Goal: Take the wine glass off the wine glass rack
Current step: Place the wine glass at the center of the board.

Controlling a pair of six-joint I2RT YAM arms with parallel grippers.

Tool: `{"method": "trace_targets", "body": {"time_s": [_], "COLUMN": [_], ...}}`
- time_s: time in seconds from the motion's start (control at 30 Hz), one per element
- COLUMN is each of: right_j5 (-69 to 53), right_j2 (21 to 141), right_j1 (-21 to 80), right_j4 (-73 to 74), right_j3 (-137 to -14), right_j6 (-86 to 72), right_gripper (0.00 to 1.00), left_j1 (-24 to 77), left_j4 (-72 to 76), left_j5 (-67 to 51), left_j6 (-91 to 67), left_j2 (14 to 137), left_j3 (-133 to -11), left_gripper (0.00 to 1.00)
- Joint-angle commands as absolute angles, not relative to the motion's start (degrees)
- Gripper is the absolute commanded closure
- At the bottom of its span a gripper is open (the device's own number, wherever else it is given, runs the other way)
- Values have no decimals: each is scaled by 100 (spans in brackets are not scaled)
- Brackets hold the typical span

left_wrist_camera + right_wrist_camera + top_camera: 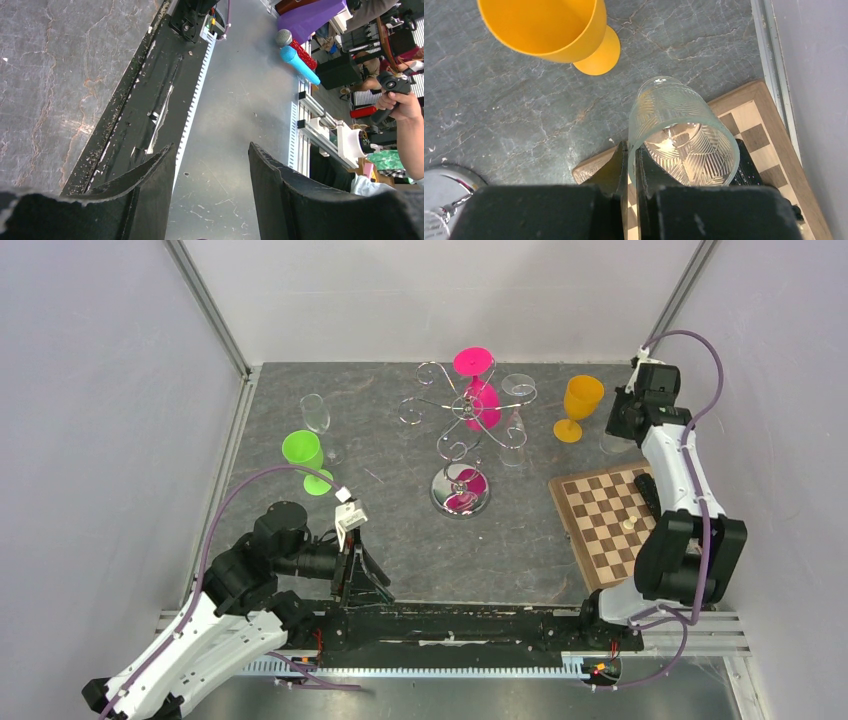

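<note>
The wine glass rack (460, 425) stands at the table's middle, a chrome wire stand on a round mirrored base (460, 491). A pink wine glass (481, 400) and a clear wine glass (515, 425) hang upside down from its arms. My right gripper (631, 148) is at the far right, shut on the rim wall of a clear patterned glass (684, 135), one finger inside and one outside; its foot is hidden. It hangs over the corner of the chessboard (769, 112). My left gripper (212, 147) is open and holds nothing, high up by the table's near edge (358, 565).
An orange goblet (580, 405) stands just left of the right gripper (622, 430). A green goblet (303, 455) and a clear wine glass (316, 415) stand at the left. The chessboard (600, 525) lies at the right. Grey walls close in both sides.
</note>
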State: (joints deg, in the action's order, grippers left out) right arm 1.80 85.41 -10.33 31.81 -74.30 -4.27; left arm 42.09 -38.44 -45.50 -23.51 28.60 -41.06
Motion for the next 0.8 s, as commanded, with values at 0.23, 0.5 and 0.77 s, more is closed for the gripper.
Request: {"method": "trace_targets", "body": {"time_s": [0.23,0.5,0.77], "right_j5": [222,313,413], "right_j2": [9296,9722,10030], "right_j1": [-1082,-1111,-1117], "right_j4": [2425,2468,2570], "right_j3": [-7971,-8069,-8174], "right_j6": [-545,-496,-515], "right_gripper": [100,100,100], "left_j1": [4175,4175,4174], "left_j4": [-3742,-3744,-3742], "left_j5": [-4421,-4422,-4412], "left_j6": [-2469,-2461,-2463], "left_j2": [2825,2849,2818], "left_j3": [-4126,-4122,-4129], "left_gripper": [39,39,39]}}
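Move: The right hand already holds the clear wine glass by its rim; the free table spot it is heading for lies about 3 cm ahead, 1 cm to the right and some 20 cm below. From this hand, the orange glass stands roughly 7 cm ahead, 8 cm left and 11 cm below, and the chessboard's middle is about 17 cm back and 5 cm right. The spot is some 40 cm ahead and 60 cm right of the left hand. The right hand lowers the pinched clear glass about 7 cm and forward 3.5 cm, beside the orange glass. ##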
